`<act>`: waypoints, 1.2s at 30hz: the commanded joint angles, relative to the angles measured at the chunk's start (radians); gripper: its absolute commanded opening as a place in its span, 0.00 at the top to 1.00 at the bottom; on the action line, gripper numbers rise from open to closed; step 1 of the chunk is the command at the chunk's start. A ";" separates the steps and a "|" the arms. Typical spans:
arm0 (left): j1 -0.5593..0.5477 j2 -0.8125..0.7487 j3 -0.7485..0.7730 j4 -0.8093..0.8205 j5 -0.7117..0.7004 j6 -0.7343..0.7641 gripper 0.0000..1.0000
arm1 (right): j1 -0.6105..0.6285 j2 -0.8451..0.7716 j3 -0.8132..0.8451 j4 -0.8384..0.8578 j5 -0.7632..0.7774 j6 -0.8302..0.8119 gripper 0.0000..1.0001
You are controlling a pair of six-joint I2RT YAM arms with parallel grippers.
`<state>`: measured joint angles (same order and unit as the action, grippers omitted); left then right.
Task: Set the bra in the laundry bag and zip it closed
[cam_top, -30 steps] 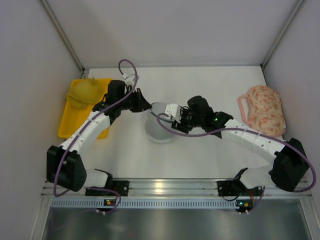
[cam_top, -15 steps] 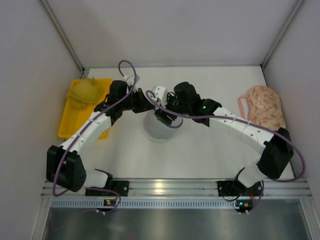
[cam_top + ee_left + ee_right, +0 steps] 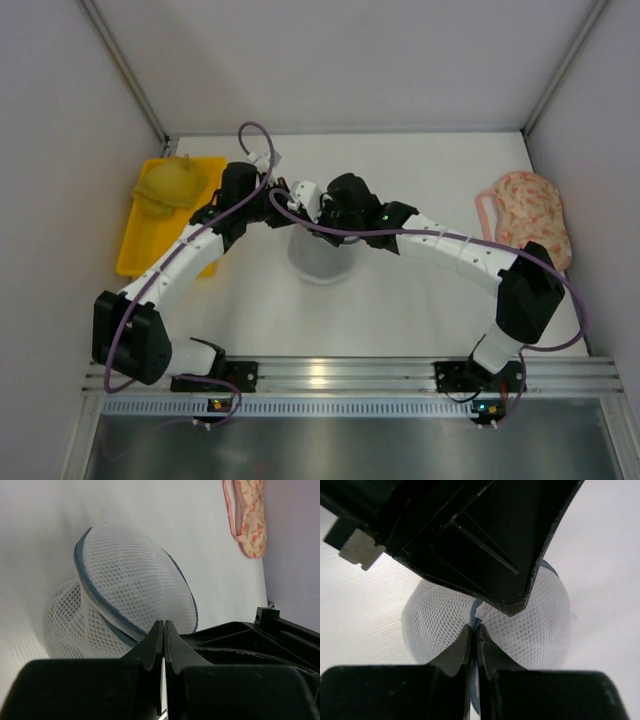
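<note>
The laundry bag (image 3: 318, 258) is a white mesh ball with a blue zipper rim, in mid-table. Both grippers meet at its top. My left gripper (image 3: 293, 208) is shut, and in the left wrist view its tips (image 3: 164, 623) close right at the rim of the laundry bag (image 3: 130, 590). The right wrist view shows a small white tab at the seam under the left gripper's tip (image 3: 512, 607). My right gripper (image 3: 474, 628) is shut with the blue zipper seam of the laundry bag (image 3: 530, 625) pinched between its fingers. The pink floral bra is visible in the left wrist view.
A yellow tray (image 3: 135, 250) at the left wall carries a mustard bra (image 3: 168, 183). A pink floral bra (image 3: 525, 220) lies by the right wall. White walls close in the table on three sides, and a metal rail runs along the near edge.
My right gripper swung left across the bag to meet the left gripper and closed on the zipper seam. The left arm has stayed put.
</note>
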<state>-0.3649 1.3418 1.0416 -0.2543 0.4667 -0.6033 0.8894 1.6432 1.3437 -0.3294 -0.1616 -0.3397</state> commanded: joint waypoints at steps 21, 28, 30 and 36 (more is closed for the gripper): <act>0.080 -0.061 0.054 0.061 -0.077 0.217 1.00 | -0.150 -0.355 -0.408 0.087 -0.023 -0.251 1.00; 0.025 -0.059 0.046 0.063 -0.051 0.145 1.00 | -0.207 -0.321 -0.264 0.003 -0.050 -0.213 0.57; 0.001 -0.066 0.040 0.063 -0.072 0.120 1.00 | -0.204 -0.319 -0.192 -0.013 -0.075 -0.139 0.43; -0.068 -0.066 0.047 0.064 -0.108 0.050 1.00 | -0.103 -0.286 -0.066 -0.039 -0.113 -0.055 0.37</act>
<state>-0.4107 1.3090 1.0470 -0.2523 0.3866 -0.5030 0.7258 1.3399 1.2068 -0.3630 -0.2306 -0.4576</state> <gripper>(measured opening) 0.018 0.631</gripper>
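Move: The right fingers are already shut on the laundry bag's blue zipper rim. The rim's right-hand end, where they are headed, lies about 7 cm to this hand's right, level with it and some 2 cm lower; the bag's mesh body hangs roughly 8 cm below and 3 cm back, directly beneath. The left hand, still pinching the rim, has that end about 12 cm to its right and 3 cm back. Rightward along the blue zipper rim, the right hand draws its closed fingers about 11 cm away from the left gripper, bowing back slightly and then forward. It then opens wide, lets go of the rim and lifts some 7 cm, starting back left. The left hand keeps its pinch as counter-hold, shifting about 3 cm forward-left and returning with a slight tilt. ##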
